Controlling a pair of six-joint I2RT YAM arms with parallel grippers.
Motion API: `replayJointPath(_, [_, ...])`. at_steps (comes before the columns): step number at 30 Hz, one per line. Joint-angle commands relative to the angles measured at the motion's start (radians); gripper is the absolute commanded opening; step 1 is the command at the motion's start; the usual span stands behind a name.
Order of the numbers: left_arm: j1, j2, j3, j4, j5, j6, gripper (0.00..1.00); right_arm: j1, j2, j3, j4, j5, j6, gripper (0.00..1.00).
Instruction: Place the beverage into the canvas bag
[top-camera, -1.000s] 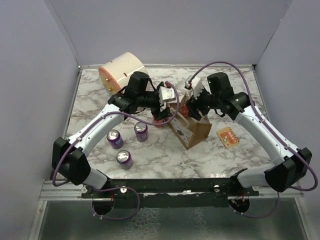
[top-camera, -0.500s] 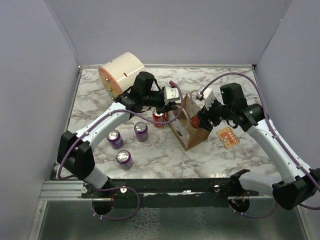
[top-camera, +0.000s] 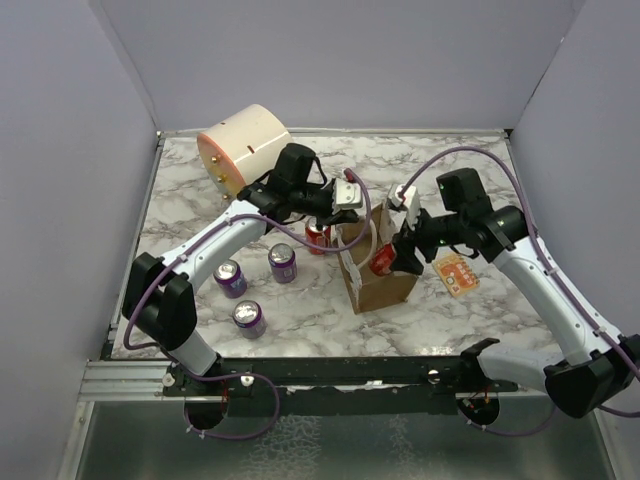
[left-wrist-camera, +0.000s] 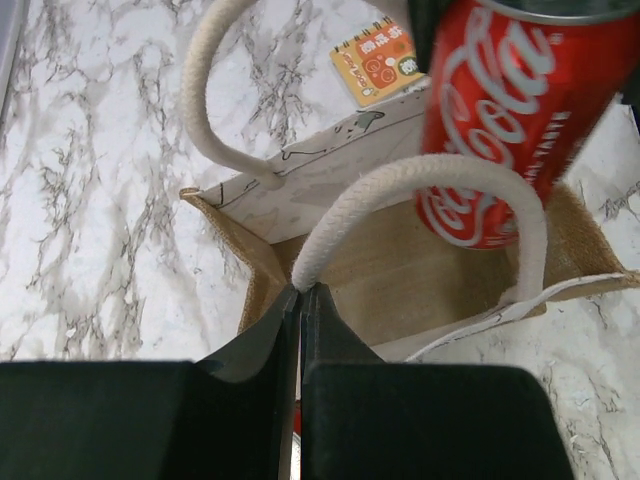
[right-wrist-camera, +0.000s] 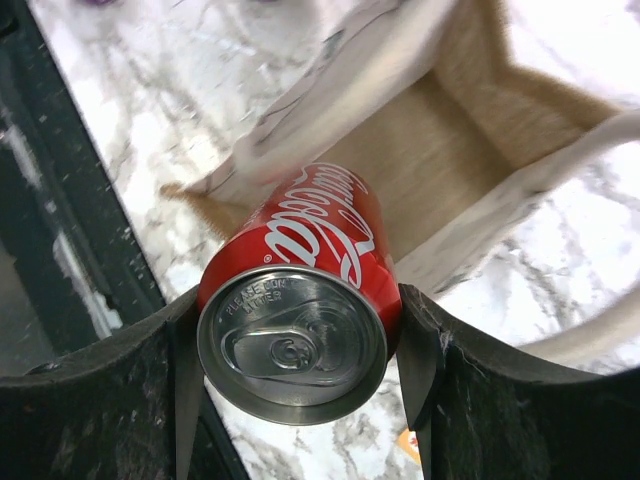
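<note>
The canvas bag (top-camera: 377, 287) stands mid-table, tan with whitish rope handles. My left gripper (top-camera: 350, 203) is shut on the near rope handle (left-wrist-camera: 420, 175), its tips (left-wrist-camera: 300, 292) pinching the rope so that the mouth is held open. My right gripper (top-camera: 397, 256) is shut on a red Coca-Cola can (top-camera: 383, 260). It holds the can tilted just above the bag's open mouth. In the right wrist view the can (right-wrist-camera: 300, 290) sits between the fingers over the bag's brown inside (right-wrist-camera: 440, 150). In the left wrist view the can (left-wrist-camera: 510, 110) hangs over the bag (left-wrist-camera: 390, 280).
A second red can (top-camera: 318, 236) stands behind the bag. Three purple cans (top-camera: 230, 278) (top-camera: 283, 262) (top-camera: 248, 318) stand to the front left. A large cream cylinder (top-camera: 243, 147) lies at the back left. An orange notepad (top-camera: 456, 273) lies right of the bag.
My right gripper has carried the red can forward and down, from behind the bag to above its mouth. The left gripper has shifted right with the handle, and the bag now stands more upright.
</note>
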Motion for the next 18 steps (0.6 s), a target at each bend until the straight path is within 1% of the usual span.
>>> replayJointPath(1, [-0.002,-0.035,-0.006,-0.07,0.069,0.1,0.0,-0.001,0.057,0.119,0.18,0.131,0.089,0.01])
replayJointPath(4, [-0.002,-0.048,-0.048,-0.082,0.078,0.139,0.02,0.0,0.11,0.146,0.2,0.182,0.112,0.01])
replayJointPath(11, [0.0,-0.069,-0.087,-0.105,0.099,0.235,0.02,0.0,0.198,0.186,0.246,0.202,0.186,0.01])
replayJointPath(18, [-0.001,-0.081,-0.096,-0.131,0.128,0.323,0.02,0.0,0.251,0.227,0.271,0.163,0.237,0.01])
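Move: The right hand, gripping the red beverage can over the near end of the canvas bag, has the bag's middle about 4 cm ahead, 3 cm left and 10 cm below; an orange card lies some 16 cm to its right, level with it. The left hand pinches the bag's left handle, with the bag's middle roughly 4 cm back, 5 cm right and 12 below. From that hand the standing red can is about 9 cm left, 1 cm ahead; the purple can 18 left, 7 back. Forward goes the right hand, about 9 cm and close to level, carrying the gripped can along the bag's mouth from its near end to its far end while the wrist turns some 15 degrees clockwise. The left hand, shut on the handle throughout, draws it back and down by about 2.5 cm each way and slightly left, turning a little clockwise. ##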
